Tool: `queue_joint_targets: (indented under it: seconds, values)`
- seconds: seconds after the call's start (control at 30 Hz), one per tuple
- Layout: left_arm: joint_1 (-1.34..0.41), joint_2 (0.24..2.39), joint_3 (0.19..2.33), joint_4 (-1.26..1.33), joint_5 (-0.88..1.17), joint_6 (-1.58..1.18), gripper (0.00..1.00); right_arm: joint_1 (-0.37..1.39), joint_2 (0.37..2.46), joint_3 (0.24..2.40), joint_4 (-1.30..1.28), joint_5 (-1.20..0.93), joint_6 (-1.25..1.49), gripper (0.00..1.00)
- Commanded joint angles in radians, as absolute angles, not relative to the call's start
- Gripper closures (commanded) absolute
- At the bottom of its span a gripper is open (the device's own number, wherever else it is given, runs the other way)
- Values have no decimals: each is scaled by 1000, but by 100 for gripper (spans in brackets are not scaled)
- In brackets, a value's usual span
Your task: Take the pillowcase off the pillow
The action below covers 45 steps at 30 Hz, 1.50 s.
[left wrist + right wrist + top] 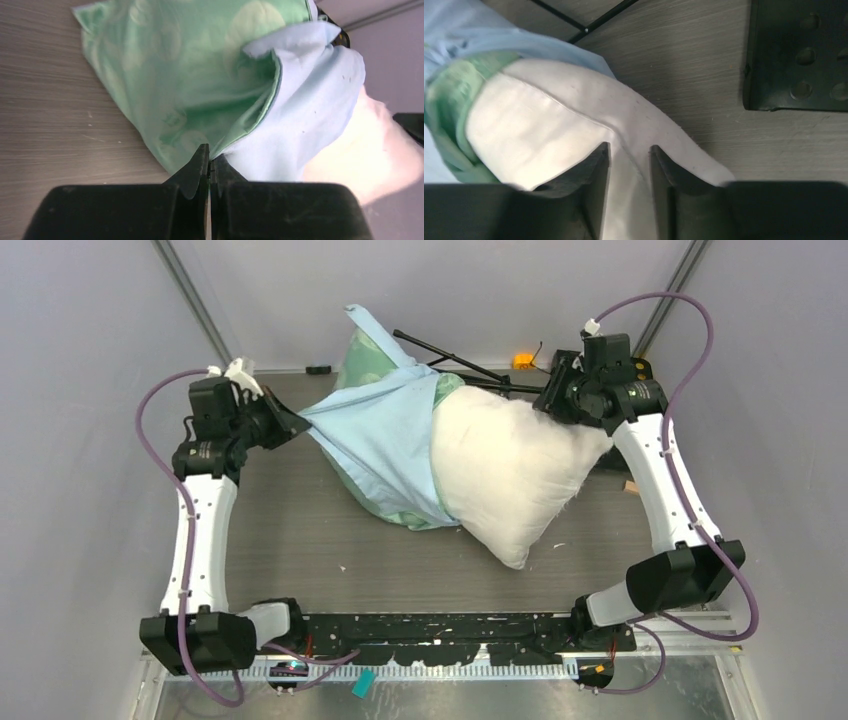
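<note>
The white pillow [510, 475] lies mid-table, its right half bare. The pillowcase [380, 440], light blue outside and mint green inside, covers its left half and bunches toward the back left. My left gripper [290, 425] is shut on the pillowcase's edge, where green and blue meet in the left wrist view [209, 157]. The pillowcase [200, 75] stretches away from it, with the pillow [370, 150] at the right. My right gripper [555, 400] is at the pillow's back right corner. In the right wrist view the gripper [630, 152] is partly open over a fold of the pillow [549, 120]. The pillowcase [454, 30] shows at the far left.
Thin black rods [450, 355] lie at the back behind the pillow, beside a small orange item [522, 361]. A small wooden block [631, 486] sits by the right arm. A black perforated plate [799, 55] lies on the table near the right gripper.
</note>
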<state>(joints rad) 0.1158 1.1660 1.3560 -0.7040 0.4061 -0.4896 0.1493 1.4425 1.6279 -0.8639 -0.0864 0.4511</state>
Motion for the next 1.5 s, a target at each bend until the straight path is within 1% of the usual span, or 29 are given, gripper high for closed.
queue_joint_targets:
  seconds: [0.0,0.03,0.07,0.13,0.2,0.23,0.3,0.37,0.47,0.63,0.73,0.77,0.8,0.87,1.03,1.17,1.33,1.43,1.47]
  values:
    - [47,1199,1283,-523,490,-544,100,113,1441,1652,-810,-97,391,43]
    - [18,1214,1281,-531,490,-530,100,117,1435,1644,-807,-107,391,32]
    - [-18,1231,1290,-549,492,-508,100,124,1423,1636,-801,-102,388,26]
    - [-71,1264,1315,-603,481,-473,89,160,1403,1628,-809,-65,372,20]
    - [-113,1270,1326,-638,452,-452,71,207,1383,1628,-824,-11,344,19]
    - [-125,1263,1323,-644,430,-444,64,237,1372,1626,-833,35,331,18]
    - [-176,1234,1318,-656,359,-430,52,303,1342,1606,-844,121,314,18]
    - [-229,1198,1315,-670,282,-418,42,369,1298,1565,-838,218,303,18]
    - [-338,1164,1298,-678,194,-416,33,421,1224,1485,-823,292,314,18]
    - [-545,1181,1244,-633,124,-458,25,442,1132,1314,-817,276,375,18]
    - [-669,1225,1217,-597,66,-479,11,445,1069,1175,-790,226,425,16]
    - [-706,1243,1209,-585,47,-488,7,446,1045,1132,-783,217,452,13]
    - [-739,1260,1197,-571,25,-500,4,446,1023,1091,-777,209,479,12]
    - [-798,1283,1165,-526,8,-532,0,446,958,1012,-764,200,539,11]
    - [-924,1326,1061,-341,-80,-594,0,446,798,852,-719,218,684,8]
    - [-988,1421,1074,-283,-100,-597,0,445,719,761,-691,224,756,7]
    - [-1025,1539,1091,-214,-132,-589,0,445,741,657,-590,137,791,7]
    - [-1029,1604,1092,-186,-175,-606,0,445,759,616,-544,126,815,7]
    - [-1028,1624,1086,-160,-189,-611,1,445,758,601,-528,123,820,9]
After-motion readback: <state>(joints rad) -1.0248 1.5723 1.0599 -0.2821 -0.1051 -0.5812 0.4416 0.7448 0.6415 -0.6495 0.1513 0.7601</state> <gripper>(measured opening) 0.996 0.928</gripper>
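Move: The pillowcase's near blue hem lies about 27 cm right of the left hand, 12 cm back and 25 cm below. The bared pillow's near corner lies some 20 cm back from the right hand, 3 cm left and 25 cm below; from that corner the near hem is about 13 cm left and 3 cm farther out. The black plate lies some 12 cm right of the right hand, level with it, 29 cm below. From the left hand, the pillow's near corner is 40 cm right and 15 cm back. Opening, both hands sink: left releases pillowcase, sweeping some 30 cm rightward; right backs 15 cm towards pillow's near corner. ##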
